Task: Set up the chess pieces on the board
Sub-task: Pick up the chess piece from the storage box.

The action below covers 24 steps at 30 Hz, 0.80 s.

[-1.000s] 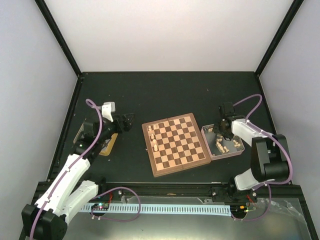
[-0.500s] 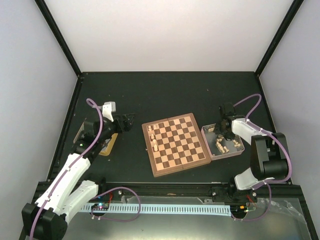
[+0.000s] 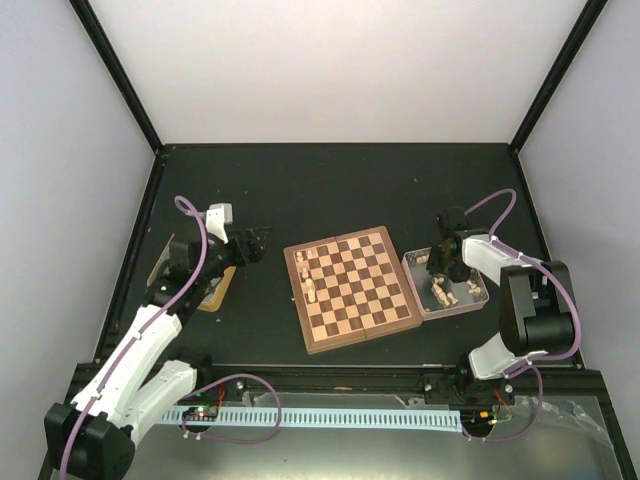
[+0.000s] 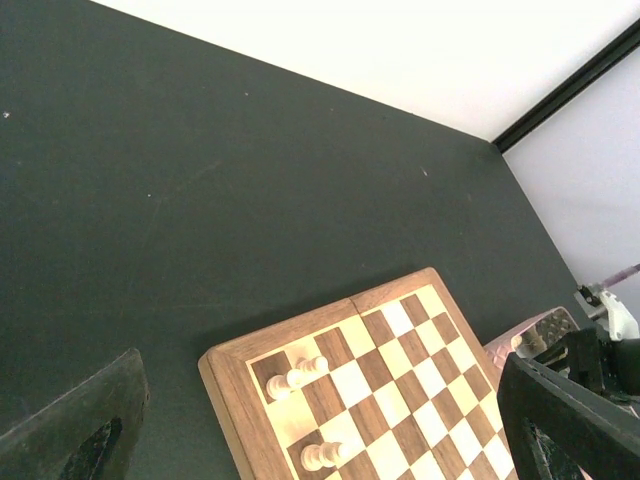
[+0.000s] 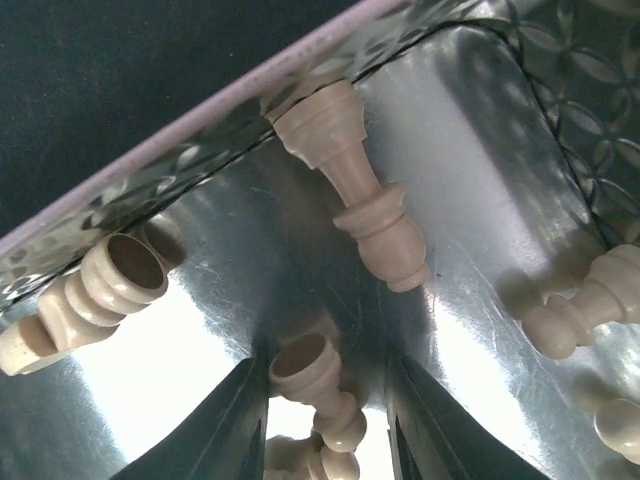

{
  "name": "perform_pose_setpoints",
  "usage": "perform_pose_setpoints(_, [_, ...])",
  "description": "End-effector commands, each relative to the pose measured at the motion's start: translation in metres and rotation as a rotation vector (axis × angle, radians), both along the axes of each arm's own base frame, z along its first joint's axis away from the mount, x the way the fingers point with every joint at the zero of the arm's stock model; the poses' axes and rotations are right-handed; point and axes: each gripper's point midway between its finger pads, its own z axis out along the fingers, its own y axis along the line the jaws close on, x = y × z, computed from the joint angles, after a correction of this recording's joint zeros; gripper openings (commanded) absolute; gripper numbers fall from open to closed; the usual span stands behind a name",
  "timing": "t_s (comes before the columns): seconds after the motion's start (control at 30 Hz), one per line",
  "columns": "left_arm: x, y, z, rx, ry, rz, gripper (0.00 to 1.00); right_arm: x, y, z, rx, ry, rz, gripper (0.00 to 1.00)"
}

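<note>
The board lies mid-table with several pale chess pieces along its left edge. In the left wrist view two of them stand near the board's corner. My left gripper hovers open to the left of the board, its jaws wide with nothing between them. My right gripper reaches down into the silver tin. Its jaws stand open around a pale piece lying on the tin floor; the left finger touches it, the right finger is apart.
Several more pale pieces lie loose in the tin, one just ahead of the jaws, others at left and right. A gold tin sits under the left arm. Black frame posts bound the table.
The right gripper's jaws have narrowed inside the tin and the wrist has shifted slightly. The left arm has hardly moved.
</note>
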Motion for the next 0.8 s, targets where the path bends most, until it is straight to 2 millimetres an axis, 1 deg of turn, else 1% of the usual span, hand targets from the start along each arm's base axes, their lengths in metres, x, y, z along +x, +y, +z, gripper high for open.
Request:
perform_pose_setpoints(0.0, [0.001, -0.004, 0.017, -0.015, -0.031, -0.018, 0.97, -0.01, -0.008, -0.007, -0.027, 0.039, -0.037, 0.32])
perform_pose_setpoints(0.1, [0.001, -0.004, 0.017, -0.015, -0.03, -0.018, 0.97, -0.01, -0.012, -0.009, -0.049, 0.035, -0.063, 0.29])
perform_pose_setpoints(0.17, [0.001, -0.004, 0.018, -0.015, -0.032, -0.018, 0.97, -0.006, -0.013, -0.008, -0.051, 0.017, -0.068, 0.27])
perform_pose_setpoints(0.4, [0.0, -0.004, 0.018, -0.014, -0.032, -0.02, 0.97, 0.006, -0.013, -0.005, -0.062, -0.002, -0.067, 0.25])
perform_pose_setpoints(0.6, [-0.001, -0.005, 0.018, -0.013, -0.035, -0.032, 0.98, 0.005, -0.013, -0.005, -0.055, 0.004, -0.08, 0.1])
perform_pose_setpoints(0.7, [-0.003, -0.012, 0.019, -0.021, -0.036, -0.072, 0.97, 0.006, -0.011, -0.002, -0.036, -0.015, -0.09, 0.05])
perform_pose_setpoints(0.77, [-0.005, -0.017, 0.019, -0.031, -0.034, -0.103, 0.97, 0.01, -0.006, 0.005, 0.003, -0.051, -0.099, 0.03])
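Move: The chess piece to be picked lies in the storage box, straight below the right hand's parted fingertips, only about 1 cm down. A tall piece lies against the box's far wall, some 6 cm ahead and 3 cm right; a stocky piece is about 5 cm ahead and 5 cm left; a small piece lies roughly 8 cm right and 1 cm ahead. From the left hand, the piece to be picked is some 53 cm right, 10 cm back and 20 cm below. The right hand eases about 1 cm right and forward, staying low, as its fingers close and pinch the piece's base. ##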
